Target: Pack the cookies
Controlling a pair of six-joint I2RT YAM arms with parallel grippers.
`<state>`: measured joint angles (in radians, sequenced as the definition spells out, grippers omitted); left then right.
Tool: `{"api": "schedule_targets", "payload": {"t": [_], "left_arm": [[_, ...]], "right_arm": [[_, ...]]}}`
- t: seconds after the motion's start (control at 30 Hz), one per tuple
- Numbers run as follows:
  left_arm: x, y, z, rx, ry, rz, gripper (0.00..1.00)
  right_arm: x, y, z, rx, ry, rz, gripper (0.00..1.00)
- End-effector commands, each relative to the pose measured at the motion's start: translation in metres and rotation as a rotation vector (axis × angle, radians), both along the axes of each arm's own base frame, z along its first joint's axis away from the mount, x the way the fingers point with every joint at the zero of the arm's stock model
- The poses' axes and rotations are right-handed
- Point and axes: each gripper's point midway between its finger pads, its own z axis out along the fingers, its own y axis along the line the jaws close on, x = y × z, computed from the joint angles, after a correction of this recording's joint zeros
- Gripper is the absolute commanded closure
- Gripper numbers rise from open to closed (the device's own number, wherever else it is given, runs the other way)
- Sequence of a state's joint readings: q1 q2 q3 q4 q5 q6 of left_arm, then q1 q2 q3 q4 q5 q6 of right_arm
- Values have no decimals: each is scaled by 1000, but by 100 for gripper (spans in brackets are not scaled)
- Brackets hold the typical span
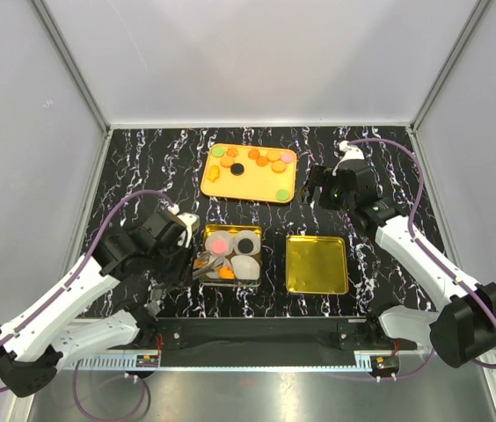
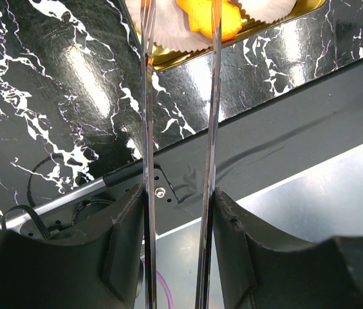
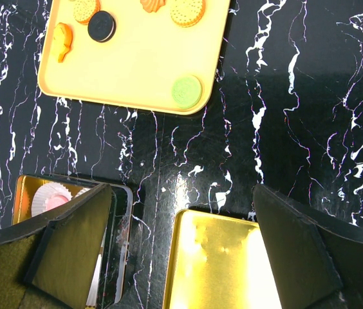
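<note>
Several cookies lie on the orange tray point(image 1: 250, 180), among them a black one point(image 1: 237, 169) and a green one point(image 1: 218, 151). The right wrist view shows the tray point(image 3: 130, 64) with a black cookie point(image 3: 101, 26) and a green cookie point(image 3: 186, 90). A gold tin point(image 1: 206, 230) holds white paper cups with a pink cookie point(image 1: 220, 243), a black cookie point(image 1: 247, 243) and an orange cookie point(image 1: 226, 273). My left gripper point(image 1: 176, 260) point(image 2: 178, 193) is shut on metal tongs point(image 2: 147, 129), whose tips reach over the orange cookie point(image 2: 197, 19). My right gripper point(image 1: 318, 189) point(image 3: 183, 193) is open and empty.
A gold tin lid point(image 1: 317, 264) point(image 3: 223, 264) lies open side up to the right of the tin. The black rail point(image 2: 278, 135) at the table's near edge lies in front of the tongs. Grey walls enclose the table on three sides.
</note>
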<state>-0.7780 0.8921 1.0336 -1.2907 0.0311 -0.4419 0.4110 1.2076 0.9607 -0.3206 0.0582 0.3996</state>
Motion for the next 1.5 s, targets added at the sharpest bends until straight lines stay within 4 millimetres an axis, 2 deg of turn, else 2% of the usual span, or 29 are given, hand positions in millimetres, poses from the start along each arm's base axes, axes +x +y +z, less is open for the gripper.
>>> {"api": "schedule_targets", "payload": {"t": [0.0,0.1,0.33,0.47,0.53,0.57,0.6,0.67,0.7,0.77,0.83,0.87,0.9,0.93,0.97,1.1,1.13,1.17,1.2,1.37,1.47], "left_arm": [[1,-5,13,-47,-28,-14,53],[1,-6,14,-50,-31,-13,53],[9,-18,30,-99,-62,-22,53],[30,-24,43,-87,-121,8,53],[50,-25,56,-66,-196,54,53],[60,-29,54,-40,-197,63,53],[71,-34,65,-52,-235,73,53],[95,-37,65,2,-270,100,53],[111,-41,75,-18,-304,126,53],[135,-48,73,0,-309,133,53],[163,-49,86,-9,-361,171,53],[178,-52,77,28,-352,167,53],[190,-50,79,42,-364,185,53],[203,-52,87,41,-388,192,53],[215,-55,76,73,-368,181,53],[257,-54,71,129,-380,204,53],[266,-56,61,143,-363,203,53],[275,-58,67,133,-377,207,53],[283,-55,65,136,-374,216,53],[312,-68,48,111,-354,192,54],[320,-80,39,78,-335,171,54]], "right_arm": [[6,3,20,23,-55,12,0],[6,4,22,28,-59,15,0],[7,5,21,30,-57,17,0],[7,5,22,30,-57,17,0],[6,5,22,30,-58,18,0],[6,5,22,29,-59,18,0],[6,5,22,29,-59,18,0],[6,6,23,33,-59,19,0],[7,5,23,33,-59,18,0],[6,6,24,36,-61,22,0],[5,5,24,36,-61,24,0],[4,6,25,40,-62,24,0],[4,6,26,41,-65,26,0],[3,6,26,43,-65,26,0],[4,6,27,44,-66,26,0],[4,7,27,47,-65,28,0],[3,7,26,47,-65,31,0],[4,7,27,46,-65,32,0],[4,7,26,48,-64,31,0],[3,6,26,43,-65,30,0],[4,7,26,45,-64,30,0]]}}
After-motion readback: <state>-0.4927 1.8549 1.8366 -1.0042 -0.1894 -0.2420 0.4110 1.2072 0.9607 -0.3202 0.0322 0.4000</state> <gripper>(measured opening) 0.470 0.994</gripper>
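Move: The left gripper hangs half open just above the front-left paper cup, the orange star cookie 3 cm below it and 2 cm back. The orange fish-shaped cookie on the yellow-orange tray lies nearly straight ahead, about 34 cm out and some 3 cm lower. From that fish cookie, the round orange cookie is 4 cm farther out and 5 cm right, the black cookie 2 cm farther and 8 cm right. From the right gripper, the fish cookie is about 35 cm left, 9 cm ahead and 6 cm below. Raise the left gripper about 5 cm clear of the box, leaving the star cookie in its cup, and sweep it forward some 30 cm to the left end of the cookie tray, towards the fish cookie. Start sinking over the last stretch. On the way swing the fingertips forward by roughly 15 degrees, turn slightly counter-clockwise, and keep the fingers half open and empty. ##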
